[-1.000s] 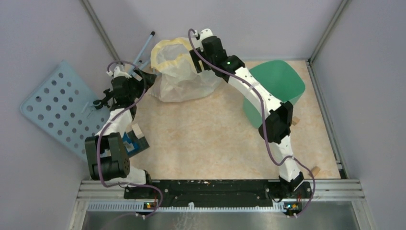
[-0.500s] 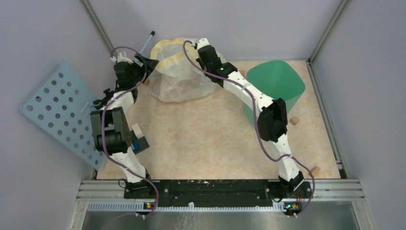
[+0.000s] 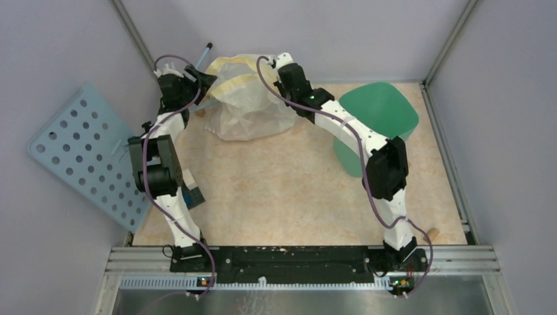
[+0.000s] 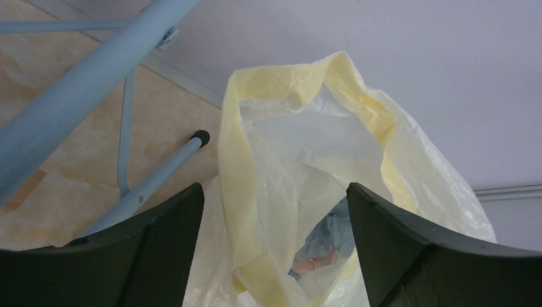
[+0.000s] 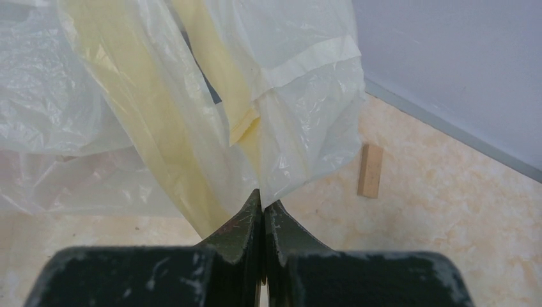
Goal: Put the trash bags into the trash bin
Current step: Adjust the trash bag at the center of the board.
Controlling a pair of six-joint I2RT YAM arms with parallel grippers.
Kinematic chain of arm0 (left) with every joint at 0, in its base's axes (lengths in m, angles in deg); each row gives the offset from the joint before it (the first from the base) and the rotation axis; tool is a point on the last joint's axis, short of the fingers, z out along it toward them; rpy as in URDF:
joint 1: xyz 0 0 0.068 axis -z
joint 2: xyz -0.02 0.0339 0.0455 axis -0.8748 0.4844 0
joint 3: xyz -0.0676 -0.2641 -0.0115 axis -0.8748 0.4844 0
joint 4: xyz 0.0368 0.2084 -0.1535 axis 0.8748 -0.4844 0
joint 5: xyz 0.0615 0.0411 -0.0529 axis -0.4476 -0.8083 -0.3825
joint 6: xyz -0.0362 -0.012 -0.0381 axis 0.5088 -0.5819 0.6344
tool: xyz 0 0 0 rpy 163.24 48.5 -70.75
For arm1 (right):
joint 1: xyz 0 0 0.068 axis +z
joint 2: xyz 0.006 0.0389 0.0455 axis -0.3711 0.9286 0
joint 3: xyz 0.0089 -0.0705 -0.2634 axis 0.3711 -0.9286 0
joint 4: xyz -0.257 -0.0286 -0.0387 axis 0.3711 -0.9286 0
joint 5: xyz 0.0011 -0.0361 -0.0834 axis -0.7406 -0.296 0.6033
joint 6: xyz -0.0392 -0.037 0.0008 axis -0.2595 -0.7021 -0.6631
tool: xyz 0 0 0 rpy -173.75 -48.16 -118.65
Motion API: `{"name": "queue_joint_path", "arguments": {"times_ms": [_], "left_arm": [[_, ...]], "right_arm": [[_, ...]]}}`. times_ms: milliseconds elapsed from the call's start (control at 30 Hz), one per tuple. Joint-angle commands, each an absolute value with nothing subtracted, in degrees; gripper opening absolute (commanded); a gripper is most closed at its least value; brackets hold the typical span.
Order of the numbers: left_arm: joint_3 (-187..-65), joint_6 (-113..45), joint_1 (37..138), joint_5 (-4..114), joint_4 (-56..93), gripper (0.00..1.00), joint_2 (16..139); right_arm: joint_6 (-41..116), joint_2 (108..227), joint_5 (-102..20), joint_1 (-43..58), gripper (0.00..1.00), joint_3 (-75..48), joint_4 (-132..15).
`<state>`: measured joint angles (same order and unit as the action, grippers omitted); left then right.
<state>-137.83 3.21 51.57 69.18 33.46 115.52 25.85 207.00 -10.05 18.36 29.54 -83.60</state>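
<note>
A whitish bag (image 3: 246,108) with a yellow rim stands at the back of the table. My right gripper (image 3: 279,65) is at its right rim, and the right wrist view shows the tips (image 5: 262,195) shut, pinching the bag's edge (image 5: 300,128). My left gripper (image 3: 200,82) is open at the left rim, its jaws on either side of the yellow rim fold (image 4: 240,192). Inside the bag's mouth lies a crumpled pale-blue piece (image 4: 326,233), which may be the trash bag. The mint-green trash bin (image 3: 384,108) stands tilted at the back right, partly behind my right arm.
A pale-blue perforated board (image 3: 75,144) leans at the left wall, with its blue legs (image 4: 83,77) close to my left gripper. Small wooden blocks (image 5: 370,169) (image 3: 432,233) lie on the floor. A blue-and-white box (image 3: 190,193) sits by the left arm.
The left arm swung back to the bag's left rim, its jaws narrowing a little. The right gripper shut on the bag's right rim and shifted slightly down.
</note>
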Motion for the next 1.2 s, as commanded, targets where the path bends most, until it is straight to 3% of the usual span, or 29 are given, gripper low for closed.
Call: {"name": "queue_joint_path", "arguments": {"times_ms": [0,67,167,200,500,767,1033,1067,1167], "left_arm": [[-140.56,3.93,51.63,71.77,32.71,0.72,117.69],[-141.08,3.54,51.58,72.54,32.34,0.52,118.06],[-141.02,2.21,51.45,72.42,31.85,0.02,116.22],[-140.89,1.45,51.51,71.69,31.21,0.00,114.85],[-137.63,-10.94,53.84,66.03,23.79,0.00,98.13],[-112.28,-15.65,60.74,57.66,24.24,0.00,75.66],[-91.47,-17.12,67.22,54.12,18.07,0.00,54.80],[-89.16,-16.96,67.71,54.22,17.38,0.00,52.87],[-83.08,-16.85,68.87,54.76,16.73,0.00,48.49]], "right_arm": [[26.81,202.09,-9.80,19.00,0.00,28.24,-81.09],[27.06,201.18,-9.57,18.98,0.00,27.23,-80.80],[27.92,199.58,-8.84,19.00,0.00,25.93,-80.86],[28.26,198.72,-8.43,18.99,0.00,25.30,-80.94],[34.56,190.85,-3.21,17.88,0.00,16.73,-82.66],[43.39,180.62,-2.96,16.60,0.04,-1.97,-79.88],[45.54,177.44,-5.95,11.92,0.05,-6.30,-79.83],[45.32,177.48,-6.29,11.62,0.09,-6.07,-79.77],[41.87,177.37,-11.97,11.58,0.44,-5.10,-79.10]]}}
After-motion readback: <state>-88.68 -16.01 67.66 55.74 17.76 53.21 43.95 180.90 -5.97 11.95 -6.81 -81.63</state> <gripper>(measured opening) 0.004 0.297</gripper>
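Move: The left edge of the trash bag's rim lies almost between my open left fingers, about 2 cm ahead, 1 cm right and 3 cm below. The bag's body sits some 13 cm right, 5 cm back and 12 cm lower, the rack legs about 7 cm left, level, 8 cm below. From my right hand, already pinching the rim's right side, the board's centre is about 21 cm back, 5 cm right and 20 cm down; the trash bin some 30 cm right, 11 cm back, 8 cm lower. I dip my left hand about 3 cm and shut it on the bag's rim, then lift it over an arc and haul it back some 26 cm and rightward 9 cm, rolling its left side up about 20 degrees and sinking again. My right hand drags its side of the rim 13 cm right towards the bin and 8 cm back, turning clockwise, ending slightly lower with its fingers starting to open. ##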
